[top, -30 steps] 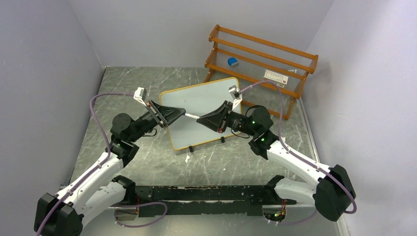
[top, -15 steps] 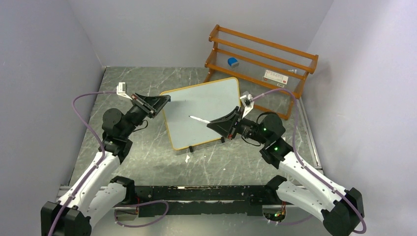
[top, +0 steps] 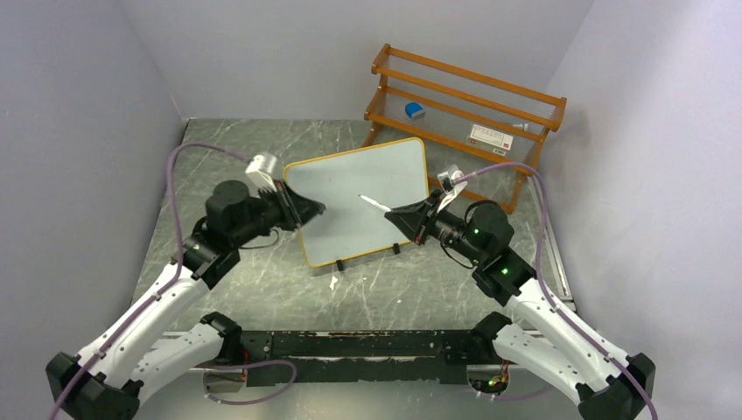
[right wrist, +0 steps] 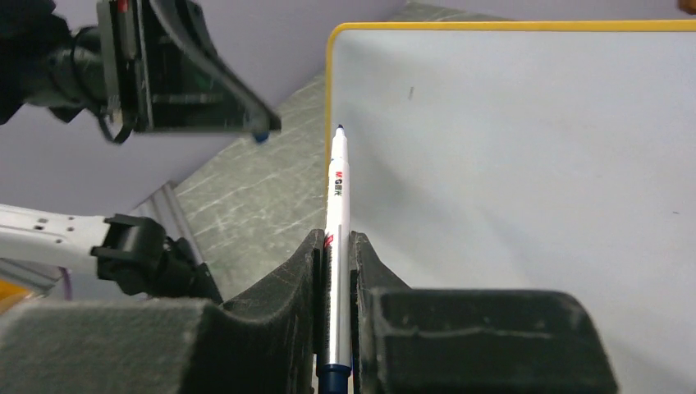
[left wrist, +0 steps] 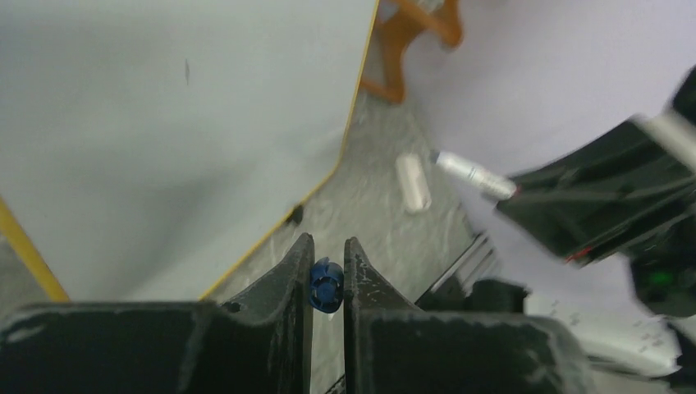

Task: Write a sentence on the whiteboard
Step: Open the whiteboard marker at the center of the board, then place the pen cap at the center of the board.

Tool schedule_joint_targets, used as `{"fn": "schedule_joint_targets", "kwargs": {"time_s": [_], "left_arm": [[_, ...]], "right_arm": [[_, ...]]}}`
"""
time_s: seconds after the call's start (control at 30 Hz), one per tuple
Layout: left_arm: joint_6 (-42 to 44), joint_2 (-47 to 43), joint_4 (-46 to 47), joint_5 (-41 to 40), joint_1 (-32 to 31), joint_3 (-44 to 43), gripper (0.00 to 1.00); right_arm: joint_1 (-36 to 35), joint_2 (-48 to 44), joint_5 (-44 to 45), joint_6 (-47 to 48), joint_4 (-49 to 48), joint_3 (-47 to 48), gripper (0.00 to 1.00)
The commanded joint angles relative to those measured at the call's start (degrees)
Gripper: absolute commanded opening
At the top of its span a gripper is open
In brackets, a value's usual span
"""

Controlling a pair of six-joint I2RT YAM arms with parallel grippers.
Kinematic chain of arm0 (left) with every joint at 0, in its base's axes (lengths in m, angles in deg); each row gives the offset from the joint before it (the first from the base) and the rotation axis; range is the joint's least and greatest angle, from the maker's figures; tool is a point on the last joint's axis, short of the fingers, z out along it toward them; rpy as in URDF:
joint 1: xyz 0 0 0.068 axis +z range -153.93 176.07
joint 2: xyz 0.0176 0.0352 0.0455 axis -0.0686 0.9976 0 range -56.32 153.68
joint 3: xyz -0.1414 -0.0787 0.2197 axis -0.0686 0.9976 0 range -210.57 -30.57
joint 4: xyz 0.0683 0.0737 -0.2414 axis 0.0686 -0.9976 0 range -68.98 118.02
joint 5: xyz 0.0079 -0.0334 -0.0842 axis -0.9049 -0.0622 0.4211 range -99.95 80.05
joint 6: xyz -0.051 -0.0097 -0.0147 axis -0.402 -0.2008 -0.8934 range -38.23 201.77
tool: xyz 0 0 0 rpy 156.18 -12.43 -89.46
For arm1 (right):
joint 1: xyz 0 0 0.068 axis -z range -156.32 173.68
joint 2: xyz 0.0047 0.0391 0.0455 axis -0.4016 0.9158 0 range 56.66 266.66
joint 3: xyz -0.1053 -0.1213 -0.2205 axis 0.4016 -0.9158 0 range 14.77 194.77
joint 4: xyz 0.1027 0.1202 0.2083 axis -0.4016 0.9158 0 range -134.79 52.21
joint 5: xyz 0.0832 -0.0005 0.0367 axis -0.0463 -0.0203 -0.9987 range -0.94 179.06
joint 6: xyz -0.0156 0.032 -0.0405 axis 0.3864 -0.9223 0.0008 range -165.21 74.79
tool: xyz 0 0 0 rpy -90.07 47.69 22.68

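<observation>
The whiteboard [top: 350, 188] stands propped up on the table, orange-framed, its white face [right wrist: 525, 164] blank apart from a tiny speck; no sentence shows on it. My right gripper [top: 391, 211] is shut on a white marker [right wrist: 337, 197], whose bare tip points left in front of the middle of the board. The marker [top: 374, 203] hangs well above the table. My left gripper [top: 319, 210] is at the board's left edge, shut on a small blue cap [left wrist: 327, 286]. From the right wrist view that cap [right wrist: 261, 137] shows at the left gripper's fingertips.
An orange wooden rack [top: 464, 105] stands at the back right, holding a blue eraser [top: 415, 110] and a white box [top: 490, 136]. A small white piece [top: 334, 282] lies on the marble table in front of the board's black clip feet [top: 339, 264]. Walls close in on three sides.
A second ago both grippers met at the marker in front of the board. They pulled apart: the right drew back right with the marker, the left swung out left, then returned to the board's left edge.
</observation>
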Motion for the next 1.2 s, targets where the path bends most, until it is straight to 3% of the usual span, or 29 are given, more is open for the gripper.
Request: {"fn": "schedule_joint_targets", "kwargs": {"time_s": [0.0,0.27,0.47,0.6,0.97,1.17], "left_arm": [[8.66,1.8,-11.26,-10.5,-9.27,-1.11,0.05],[10.18,7.48,-12.7,-19.54,-23.82,-0.62,0.05],[11.34,17.24,-16.59,-30.06,-37.2,-3.92,0.05],[11.43,25.48,-19.38,-33.58,-42.54,-6.8,0.05],[12.63,41.48,-22.16,-32.93,-46.15,-11.66,0.06],[13.47,45.34,-20.33,-31.06,-46.15,-11.91,0.13]], "right_arm": [[0.26,-1.74,5.48,4.64,4.16,2.23,0.0],[0.31,-3.74,10.28,7.81,7.24,3.36,0.0],[0.32,-5.7,13.45,9.08,10.33,3.55,0.0],[0.3,-7.02,15.17,9.47,11.09,3.22,0.0],[0.32,-7.2,17.45,10.73,11.91,2.97,0.0],[0.31,-7.42,17.95,10.73,12.03,2.65,0.0]]}}
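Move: The left gripper holds the blue cap. The bare table it is bound for, in front of the whiteboard, lies about 13 cm back, 10 cm right and 27 cm below it. From that hand, the white patch is some 6 cm back, 4 cm right; the board's near clip is 1 cm back, 6 cm right, both about 27 cm down. The whiteboard's middle lies roughly 10 cm ahead of the right hand, 2 cm left, 18 cm below. Bring the left gripper down about 25 cm while drawing it back and to the right, away from the marker, to low over the bare table in front of the whiteboard. Roll it over so its fingers tip steeply down, keeping the cap pinched. Meanwhile ease the right gripper some 5 cm right, turning it slightly clockwise, the open marker still gripped. ##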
